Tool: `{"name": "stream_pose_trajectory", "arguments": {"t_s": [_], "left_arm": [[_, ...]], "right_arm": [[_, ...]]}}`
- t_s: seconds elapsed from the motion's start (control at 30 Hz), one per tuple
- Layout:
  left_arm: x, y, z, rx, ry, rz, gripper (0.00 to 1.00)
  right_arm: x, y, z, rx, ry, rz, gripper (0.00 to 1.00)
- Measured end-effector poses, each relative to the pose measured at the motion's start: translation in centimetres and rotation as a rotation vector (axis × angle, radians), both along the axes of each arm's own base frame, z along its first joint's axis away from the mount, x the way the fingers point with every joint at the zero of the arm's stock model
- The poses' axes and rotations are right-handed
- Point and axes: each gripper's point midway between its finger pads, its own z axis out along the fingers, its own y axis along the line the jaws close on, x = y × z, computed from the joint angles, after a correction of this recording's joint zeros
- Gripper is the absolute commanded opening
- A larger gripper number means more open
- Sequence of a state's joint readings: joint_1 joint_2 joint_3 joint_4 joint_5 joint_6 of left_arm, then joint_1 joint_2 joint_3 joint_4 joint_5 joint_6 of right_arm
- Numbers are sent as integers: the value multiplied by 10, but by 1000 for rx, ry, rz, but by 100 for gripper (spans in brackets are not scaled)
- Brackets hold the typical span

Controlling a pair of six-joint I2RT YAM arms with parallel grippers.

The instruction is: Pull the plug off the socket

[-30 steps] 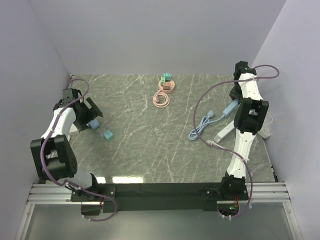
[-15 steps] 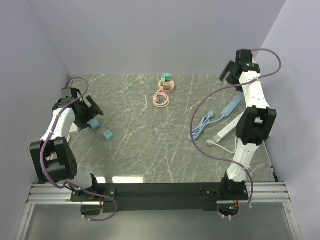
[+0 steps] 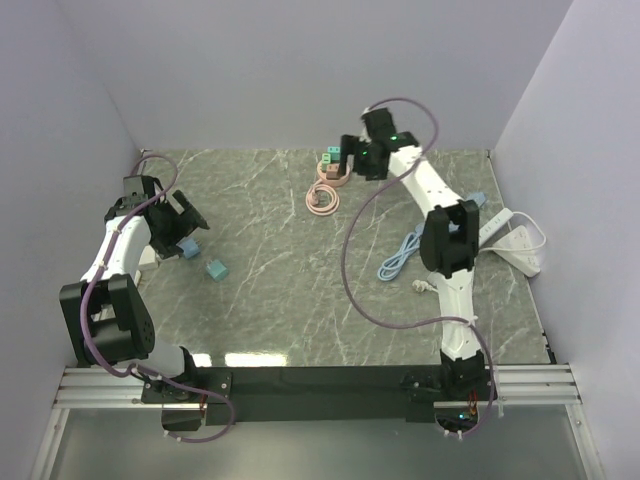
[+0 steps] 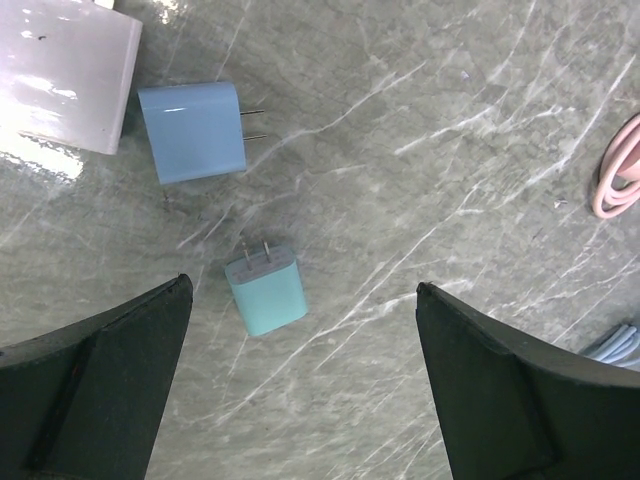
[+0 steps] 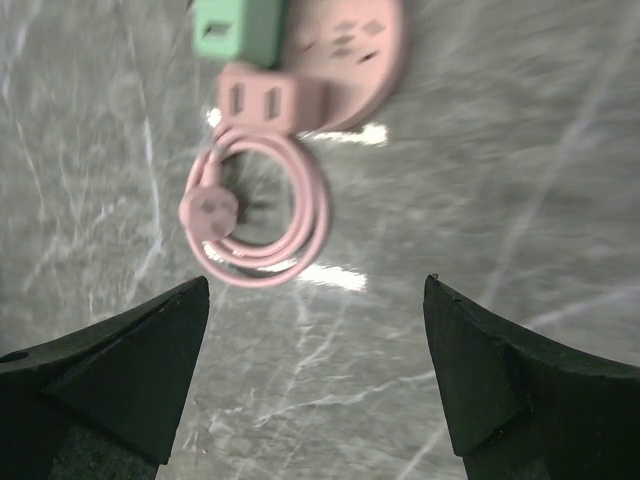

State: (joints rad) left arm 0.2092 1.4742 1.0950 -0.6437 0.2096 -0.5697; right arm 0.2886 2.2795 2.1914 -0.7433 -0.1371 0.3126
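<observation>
The round pink socket (image 5: 350, 45) lies at the back of the table, with a green plug (image 5: 237, 28) and a pink plug (image 5: 262, 98) stuck in it. Its pink cord (image 5: 262, 220) lies coiled in front of it. My right gripper (image 5: 315, 285) hovers open above the table just short of the coil, holding nothing. In the top view the right gripper (image 3: 355, 158) partly hides the socket (image 3: 330, 172); the green plug (image 3: 328, 155) shows beside it. Far to the left, my left gripper (image 4: 303, 285) stands open and empty over the table.
A blue charger (image 4: 192, 131), a teal charger (image 4: 266, 290) and a white block (image 4: 65, 70) lie under the left gripper. White power strips (image 3: 505, 238) and a coiled blue cable (image 3: 400, 256) lie at the right, beside the right arm.
The right arm has swung from the power strips at the right across to the pink socket, and its jaws have opened. The left arm has not moved.
</observation>
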Motion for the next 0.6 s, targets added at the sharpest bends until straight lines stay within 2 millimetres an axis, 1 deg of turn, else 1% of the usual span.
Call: {"name": "stream_pose_trajectory", "arguments": {"t_s": [0.03, 0.1, 0.27, 0.4, 0.5, 0.6], "left_arm": [[1, 0, 0, -2, -3, -1, 99], [2, 0, 1, -2, -9, -2, 99], [4, -1, 1, -5, -17, 0, 99], [2, -2, -5, -19, -12, 8, 99], [0, -3, -9, -25, 0, 11, 99], [0, -3, -12, -26, 8, 11, 100]], "right_arm": [[-5, 14, -8, -8, 12, 29, 93], [-13, 35, -19, -32, 24, 64, 91], [-30, 69, -36, -101, 20, 95, 89], [-42, 87, -53, -150, 24, 102, 90], [-39, 98, -64, -174, 14, 104, 90], [-27, 104, -76, -178, 0, 104, 91]]}}
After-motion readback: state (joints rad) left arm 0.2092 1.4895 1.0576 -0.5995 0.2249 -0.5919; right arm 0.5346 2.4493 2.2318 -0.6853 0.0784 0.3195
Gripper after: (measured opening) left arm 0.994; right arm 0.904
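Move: The coiled pink cord lies about 10 cm to the right hand's left, 2 cm farther out and some 11 cm below. The pink socket it belongs to is roughly 10 cm ahead and 7 cm left, about 10 cm below. On the socket's far side stands the teal plug, some 14 cm ahead of the hand and 7 cm left. From the left hand, the coiled cord is about 22 cm ahead and 39 cm to the right. Nothing is touched yet: the open right hand heads for the coiled pink cord, sweeping about 10 cm left while sinking some 8 cm. It draws back about 4 cm on the way, then begins to swing forward again, slowing sideways. Its left side dips about 10 degrees and it turns slightly counter-clockwise, fingers staying wide. ##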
